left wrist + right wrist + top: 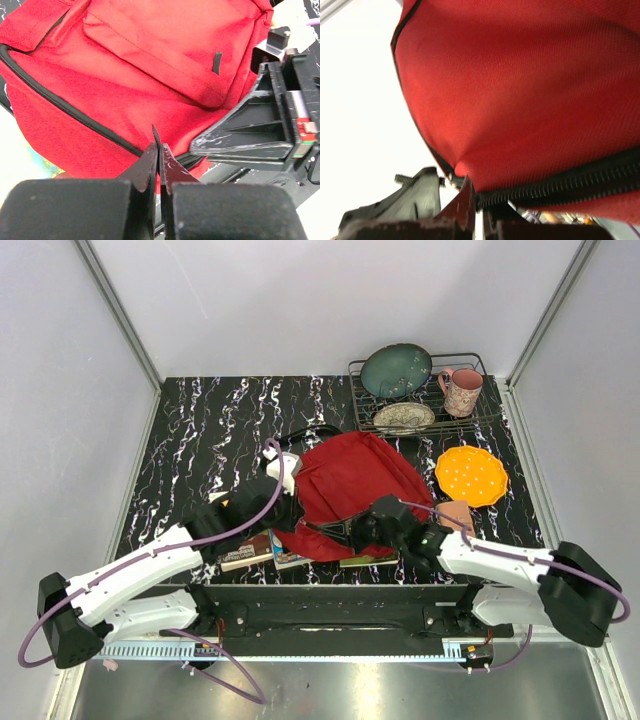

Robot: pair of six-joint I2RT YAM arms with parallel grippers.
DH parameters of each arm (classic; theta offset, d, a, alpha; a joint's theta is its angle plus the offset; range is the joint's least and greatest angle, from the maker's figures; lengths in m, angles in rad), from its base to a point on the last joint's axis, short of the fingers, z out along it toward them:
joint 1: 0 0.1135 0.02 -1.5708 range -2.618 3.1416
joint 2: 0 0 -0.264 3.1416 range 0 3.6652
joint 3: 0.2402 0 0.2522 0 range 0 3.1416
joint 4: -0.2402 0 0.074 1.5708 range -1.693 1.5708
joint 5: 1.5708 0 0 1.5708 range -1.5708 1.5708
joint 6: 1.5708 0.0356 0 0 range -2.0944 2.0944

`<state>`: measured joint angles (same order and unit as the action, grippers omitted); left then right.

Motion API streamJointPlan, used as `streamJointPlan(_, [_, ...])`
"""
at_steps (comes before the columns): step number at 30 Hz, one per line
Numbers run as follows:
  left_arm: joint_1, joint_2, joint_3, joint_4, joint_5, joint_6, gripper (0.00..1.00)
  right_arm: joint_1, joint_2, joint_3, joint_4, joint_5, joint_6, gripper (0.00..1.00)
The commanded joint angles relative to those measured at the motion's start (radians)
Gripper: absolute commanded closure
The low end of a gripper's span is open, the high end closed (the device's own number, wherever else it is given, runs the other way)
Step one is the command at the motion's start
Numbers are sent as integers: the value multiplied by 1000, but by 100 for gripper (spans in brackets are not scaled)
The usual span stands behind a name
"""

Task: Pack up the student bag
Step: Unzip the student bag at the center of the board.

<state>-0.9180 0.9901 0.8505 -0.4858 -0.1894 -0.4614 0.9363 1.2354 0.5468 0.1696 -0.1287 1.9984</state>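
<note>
The student bag (350, 480), a red fabric backpack, lies in the middle of the table with its near edge lifted between my two grippers. In the left wrist view my left gripper (160, 150) is shut on a thin black tab (155, 134) at the bag's black-piped seam, below the front pocket (165, 55). My right gripper (479, 197) is shut on the bag's edge at the black zip teeth (555, 185). From above, the left gripper (296, 512) and right gripper (352, 530) meet at the bag's near side.
Books (247, 553) lie under and beside the bag's near edge. An orange plate (471, 475) sits to the right. At the back right, a wire dish rack (480, 365) holds a teal plate (396, 370), a patterned plate (404, 418) and a pink mug (461, 391).
</note>
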Motion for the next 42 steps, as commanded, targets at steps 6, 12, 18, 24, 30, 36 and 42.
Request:
streamJointPlan(6, [4, -34, 15, 7, -47, 12, 100, 4, -347, -146, -238, 265, 134, 100])
streamJointPlan(12, [7, -67, -11, -16, -116, 32, 100, -1, -624, -257, -470, 383, 146, 100])
streamJointPlan(18, [11, -74, -21, -33, -133, 40, 100, 1, -876, -262, -781, 498, 102, 100])
streamJointPlan(24, [11, -126, -60, 48, 14, 102, 100, -1, -871, -125, -897, 603, -185, 100])
streamJointPlan(30, [10, -188, -100, 116, 145, 165, 100, 1, -564, 158, -956, 644, -568, 100])
streamJointPlan(36, [8, -195, -70, 104, 165, 199, 100, -1, -280, 358, -820, 551, -878, 100])
streamJointPlan(42, [7, -255, -91, 104, 127, 172, 100, -2, -104, 470, -667, 391, -1039, 100])
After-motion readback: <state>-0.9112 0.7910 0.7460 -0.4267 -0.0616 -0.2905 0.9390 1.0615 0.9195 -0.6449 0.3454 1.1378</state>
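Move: My left hand keeps the bag pinched beside the zipper's end; the zipper slider, already between my right fingertips, lies about 2 cm to its right and 1 cm back. From my right hand, the bag's lower right side, where the pull goes, lies some 20 cm right, 3 cm back and roughly 8 cm lower. Animal Farm is about 13 cm right of my right hand, the blue book 2 cm left, each 1 cm back and some 12 cm below. My shut right fingers draw the zipper slider away from my left hand, about 16 cm to the right along the zipper and slightly back. Then I lift some 4 cm and bring that hand 5 cm forward and 6 cm back left, rolling the wrist about 50 degrees so the fingers point more forward and down. My left hand keeps its pinch, ending a little back and up, turned clockwise. ##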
